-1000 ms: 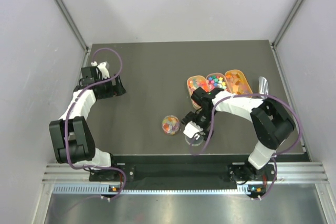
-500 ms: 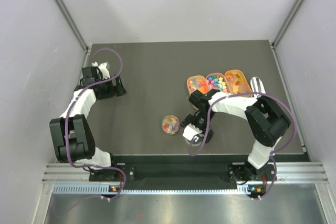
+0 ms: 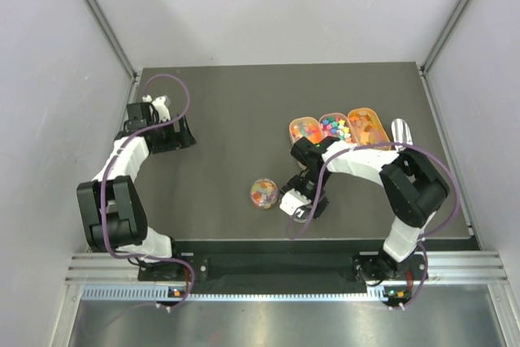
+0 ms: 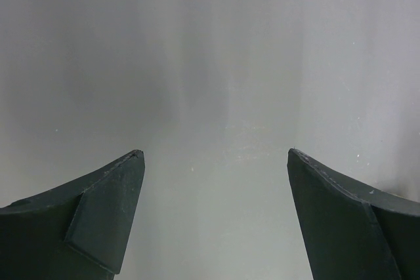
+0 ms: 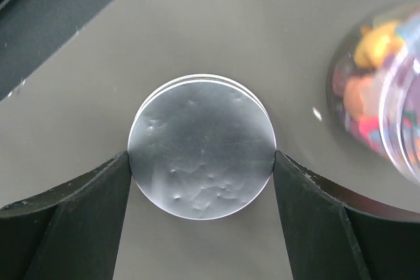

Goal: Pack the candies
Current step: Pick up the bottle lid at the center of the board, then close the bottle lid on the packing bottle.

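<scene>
Candies fill three oval tan trays [image 3: 304, 129] [image 3: 333, 126] [image 3: 367, 123] at the right of the table. More candies sit in a small clear cup [image 3: 263, 193] [image 5: 384, 116] near the front middle. In the right wrist view my right gripper [image 5: 201, 155] is down over a round clear lid [image 5: 201, 145] lying flat on the table. Both its fingers [image 5: 98, 208] touch the lid's opposite edges. From above, that gripper [image 3: 297, 205] sits just right of the cup. My left gripper [image 3: 180, 134] [image 4: 215, 154] is open at the far left with nothing between its fingers.
A metal scoop [image 3: 401, 130] lies right of the trays, close to the table's right edge. The dark front rail [image 5: 59, 4] runs just beyond the lid in the right wrist view. Grey walls enclose the table on three sides.
My right gripper moved slightly left toward the cup and its fingers came in onto the lid's edges. The left arm stayed where it was.
</scene>
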Robot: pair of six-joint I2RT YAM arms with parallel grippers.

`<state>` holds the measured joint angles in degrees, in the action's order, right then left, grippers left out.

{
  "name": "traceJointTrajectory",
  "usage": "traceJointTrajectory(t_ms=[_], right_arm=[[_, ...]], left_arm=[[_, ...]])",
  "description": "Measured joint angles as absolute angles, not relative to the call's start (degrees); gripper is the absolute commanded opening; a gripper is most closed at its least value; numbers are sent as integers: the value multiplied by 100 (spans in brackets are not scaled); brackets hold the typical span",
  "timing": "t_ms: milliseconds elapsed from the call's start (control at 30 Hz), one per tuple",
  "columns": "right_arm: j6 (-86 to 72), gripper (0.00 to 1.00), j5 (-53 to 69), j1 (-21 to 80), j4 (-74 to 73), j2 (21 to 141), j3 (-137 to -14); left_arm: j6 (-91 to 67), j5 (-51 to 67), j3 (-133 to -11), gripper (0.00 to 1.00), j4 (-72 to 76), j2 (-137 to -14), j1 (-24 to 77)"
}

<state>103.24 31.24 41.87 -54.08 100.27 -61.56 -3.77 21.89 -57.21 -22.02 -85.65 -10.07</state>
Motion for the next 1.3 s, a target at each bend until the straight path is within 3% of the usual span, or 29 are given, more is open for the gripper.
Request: traceJointTrajectory(t_ms=[167, 433, 833, 1300], right_arm=[[10130, 67, 2840, 3968, -5743, 9308, -6331], [9522, 69, 2729, 3837, -6075, 8641, -7671], [9139, 68, 2801, 4348, -6051, 10254, -8569], [9347, 69, 2993, 4816, -6449, 10855, -9258]], left_arm=[[-377, 2287, -5784, 93, -2169, -8680, -1007], [-506, 2399, -5854, 93, -1953, -9052, -978], [-434, 2482, -6040, 93, -1942, -9118, -965], [-285, 2397, -5607, 93, -1791, -8499, -965]])
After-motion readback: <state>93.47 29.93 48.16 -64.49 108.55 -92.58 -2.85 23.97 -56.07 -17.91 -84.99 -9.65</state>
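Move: The right hand already holds the bottle lid edgewise at board level. The open candy bottle stands about 11 cm to its left and 4 cm farther out, its middle some 2 cm higher. The orange candy box lies roughly 20 cm ahead and 2 cm to the right, with the middle candy box about 21 cm ahead and 9 cm right. From the idle left hand the bottle is about 20 cm right, 15 cm back and 5 cm lower. Keeping its pinch on opposite edges of the lid, the right hand lifts it fast and steeply, some 14 cm up and 6 cm forward, the fingers tilting nearer to vertical. Then it carries the lid about 9 cm left towards the bottle, sinking some 5 cm and easing the tilt partly back, and slows close above the bottle. ##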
